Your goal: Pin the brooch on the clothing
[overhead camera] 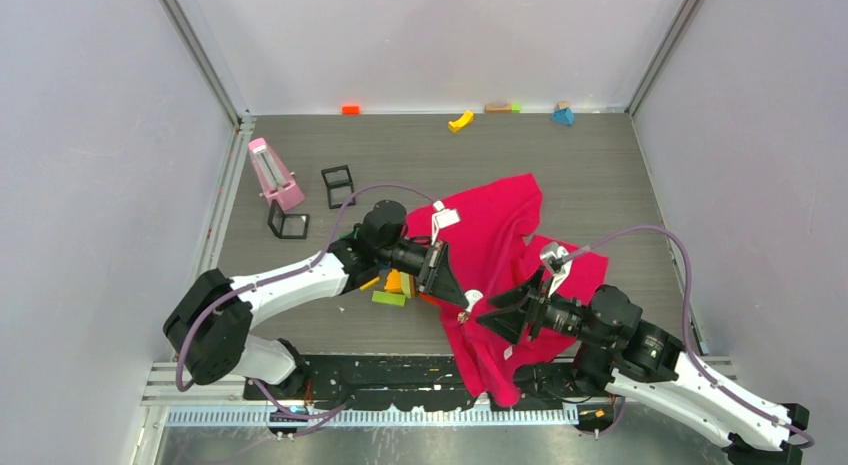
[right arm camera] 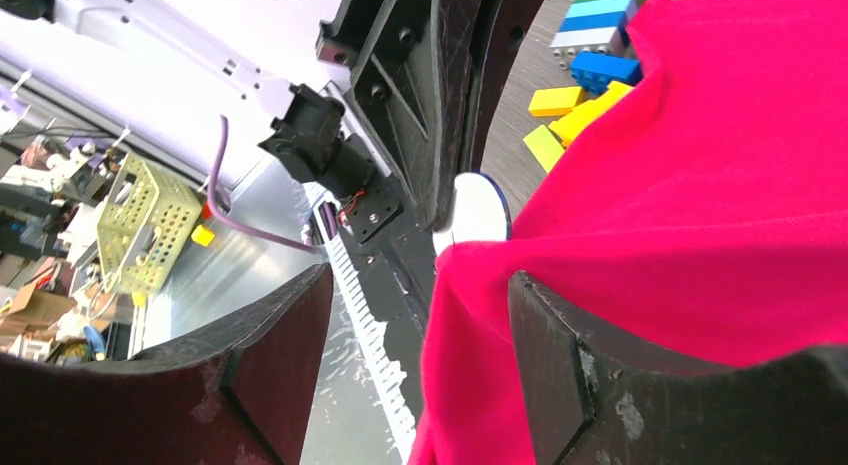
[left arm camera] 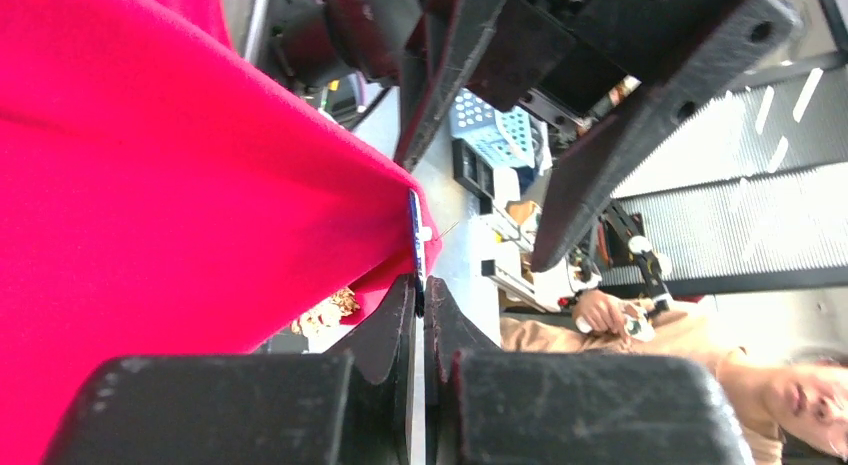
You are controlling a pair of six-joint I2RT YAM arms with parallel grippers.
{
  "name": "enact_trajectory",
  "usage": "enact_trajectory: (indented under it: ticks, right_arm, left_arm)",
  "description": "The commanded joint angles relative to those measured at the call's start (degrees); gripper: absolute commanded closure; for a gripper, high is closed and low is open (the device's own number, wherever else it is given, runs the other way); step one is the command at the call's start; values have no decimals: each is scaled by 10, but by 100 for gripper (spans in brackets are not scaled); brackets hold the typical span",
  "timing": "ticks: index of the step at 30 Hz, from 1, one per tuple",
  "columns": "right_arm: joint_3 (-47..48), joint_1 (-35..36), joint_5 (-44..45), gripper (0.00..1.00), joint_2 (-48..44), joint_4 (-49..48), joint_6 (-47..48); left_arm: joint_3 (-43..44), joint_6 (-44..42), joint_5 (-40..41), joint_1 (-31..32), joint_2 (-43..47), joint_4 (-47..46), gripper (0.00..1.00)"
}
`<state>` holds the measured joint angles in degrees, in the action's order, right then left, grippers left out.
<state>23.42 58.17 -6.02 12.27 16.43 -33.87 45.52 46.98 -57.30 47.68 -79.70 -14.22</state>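
Observation:
The clothing, a crimson T-shirt, lies crumpled mid-table with its near part pulled up between the two arms. My left gripper is shut on the brooch, here a thin edge-on piece pressed against a fold of the red cloth. The right wrist view shows that brooch as a small round white disc with a blue rim at the tips of the left fingers. My right gripper stands open just in front of it. Red fabric hangs past its right finger; nothing is pinched.
Orange and green toy blocks lie by the left wrist; yellow and blue ones show beside the shirt. A pink wedge-shaped object and two black cube frames stand at the left. Small blocks line the back wall.

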Motion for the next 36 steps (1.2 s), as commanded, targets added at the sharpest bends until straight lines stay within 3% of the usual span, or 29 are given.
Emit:
enact_trajectory:
  ticks: [1,10,25,36]
  right_arm:
    - [22,4,-51,30,-16,-27,26]
    - [30,4,-102,34,-13,-34,21]
    - [15,4,-129,39,94,-208,-8]
    - [9,4,-133,53,122,-226,-13]
  left_arm:
    - [-8,50,-121,-15,37,-105,100]
    - [-21,48,-166,-29,64,-114,100]
    - [-30,59,-197,-29,50,-141,100]
    - [-35,79,-200,-29,48,-170,100]
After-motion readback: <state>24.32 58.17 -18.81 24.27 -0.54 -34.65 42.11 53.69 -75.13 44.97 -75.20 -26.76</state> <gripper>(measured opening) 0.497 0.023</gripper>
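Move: The left hand holds the brooch, a white disc whose middle sits roughly 2 cm right of its hand point and 1 cm ahead, its needle poking through a fold of the red clothing. The gold bear hangs about 3 cm back and 3 cm below this hand; a green block lies some 15 cm left, 9 cm ahead and 20 cm down. From the right hand, the brooch is about 3 cm left and 3 cm ahead, nearly level. Back, left and upward, about 4 cm each way, the left hand carries the pinched brooch and the cloth on its needle, turning some 15 degrees clockwise and easing to a stop. The right hand follows: first back about 2.5 cm, then some 4 cm left and 3 cm up, turning slightly counter-clockwise, its open fingers narrowing partway near the needle and fold without shutting. ##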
